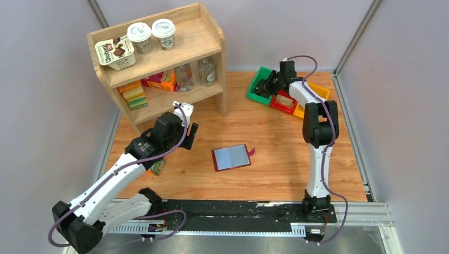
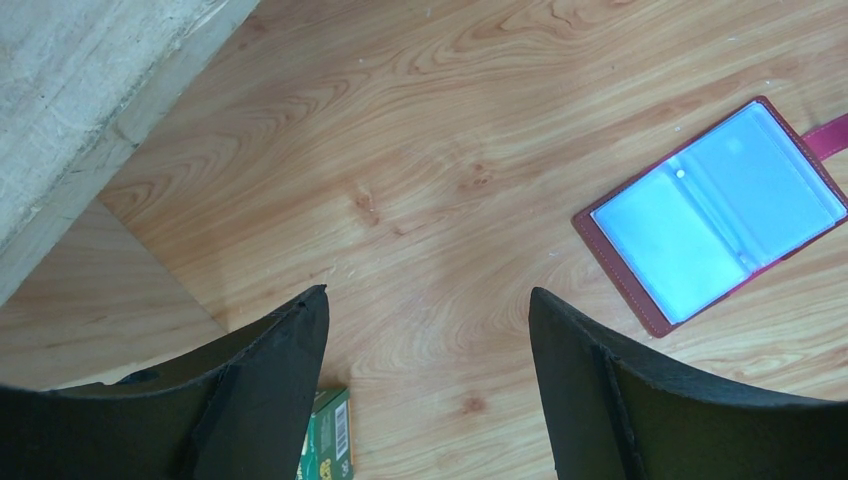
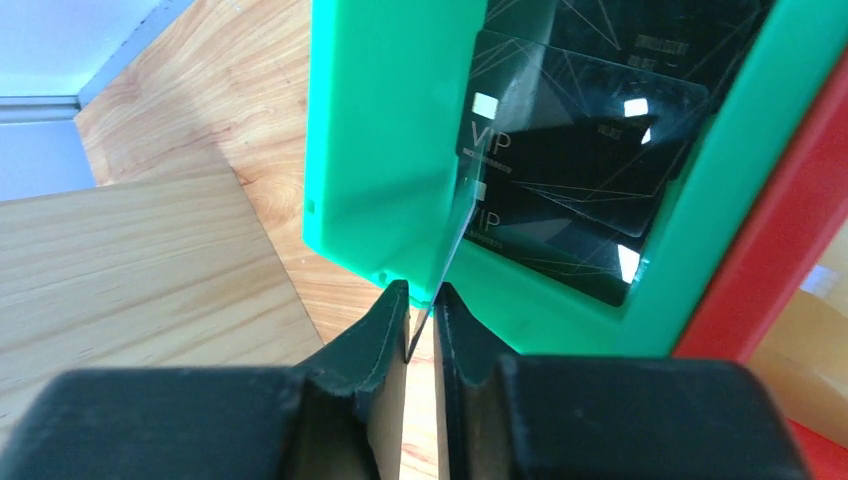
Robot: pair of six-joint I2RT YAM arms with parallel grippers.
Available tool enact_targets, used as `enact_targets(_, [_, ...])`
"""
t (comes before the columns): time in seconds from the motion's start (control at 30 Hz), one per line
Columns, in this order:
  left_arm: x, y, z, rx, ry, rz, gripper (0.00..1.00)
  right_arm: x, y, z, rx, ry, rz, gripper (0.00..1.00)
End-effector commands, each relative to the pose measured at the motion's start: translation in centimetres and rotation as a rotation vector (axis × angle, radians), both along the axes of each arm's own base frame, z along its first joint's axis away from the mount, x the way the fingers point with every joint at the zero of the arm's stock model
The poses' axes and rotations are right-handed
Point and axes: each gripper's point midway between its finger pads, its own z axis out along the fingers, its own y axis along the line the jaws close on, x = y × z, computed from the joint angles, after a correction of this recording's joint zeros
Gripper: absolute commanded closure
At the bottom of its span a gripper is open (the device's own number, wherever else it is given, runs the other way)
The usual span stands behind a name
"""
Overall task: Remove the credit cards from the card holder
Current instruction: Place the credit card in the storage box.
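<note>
The maroon card holder [image 1: 231,157] lies open and flat on the table, grey clear sleeves up; it also shows at the right of the left wrist view [image 2: 715,215]. My left gripper [image 1: 190,133] [image 2: 425,292] hovers open to its left, holding nothing. My right gripper [image 1: 269,83] [image 3: 422,288] is at the green bin [image 1: 256,88] [image 3: 380,130]. Its jaws stand a narrow gap apart, and a thin credit card [image 3: 447,250], seen edge-on, leans across that gap into the bin. Black credit cards [image 3: 570,150] lie in the bin.
A red bin [image 1: 283,101] and a yellow bin [image 1: 319,91] adjoin the green one at the back right. A wooden shelf [image 1: 159,58] with cups, bottles and boxes stands at the back left. A small green box [image 1: 156,167] [image 2: 330,440] lies under my left arm.
</note>
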Motion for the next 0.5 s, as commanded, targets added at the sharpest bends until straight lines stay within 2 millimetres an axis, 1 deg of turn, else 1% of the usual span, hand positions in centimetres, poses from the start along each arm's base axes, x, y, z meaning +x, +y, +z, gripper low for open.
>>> enact_targets(0.0, [0.2, -0.1, 0.8, -0.016, -0.034, -0.014, 0.19, 0.0, -1.2, 1.7, -0.059, -0.018, -0.042, 0.80])
enact_targets(0.1, [0.2, -0.1, 0.9, -0.020, -0.035, -0.015, 0.19, -0.8, -1.8, 2.8, -0.096, -0.028, -0.054, 0.75])
enact_targets(0.27, [0.1, -0.1, 1.1, -0.027, -0.039, -0.015, 0.20, -2.5, -2.5, 5.0, -0.153, -0.028, -0.021, 0.59])
enact_targets(0.33, [0.1, -0.1, 1.2, -0.030, -0.043, -0.012, 0.20, -3.7, -2.9, 5.8, -0.177, -0.020, -0.013, 0.54])
enact_targets(0.37, [0.1, -0.1, 1.3, -0.035, -0.044, -0.012, 0.20, -4.3, -3.1, 6.8, -0.182, -0.037, -0.011, 0.50])
enact_targets(0.47, [0.0, -0.1, 1.4, -0.045, -0.049, -0.006, 0.20, -6.4, -3.4, 7.9, -0.201, -0.047, 0.006, 0.43])
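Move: The black card, still between the right fingertips and standing on edge, reaches over the green storage box, whose middle is about 4 cm ahead of that hand and 3 cm below it. The red box sits some 9 cm to the right of the hand and 1 cm ahead; the yellow one is about 19 cm right and 3 cm back. From the left hand the green box is roughly 32 cm ahead, 28 cm right and 15 cm below. The black card comes free at the green box as the right fingers, already slightly parted, spread to about half open. The hand sinks roughly 1 cm while easing right, then draws back about 4 cm and climbs some 4 cm from its lowest point, away from the box; the wrist rolls about 10 degrees, its left side dropping. ##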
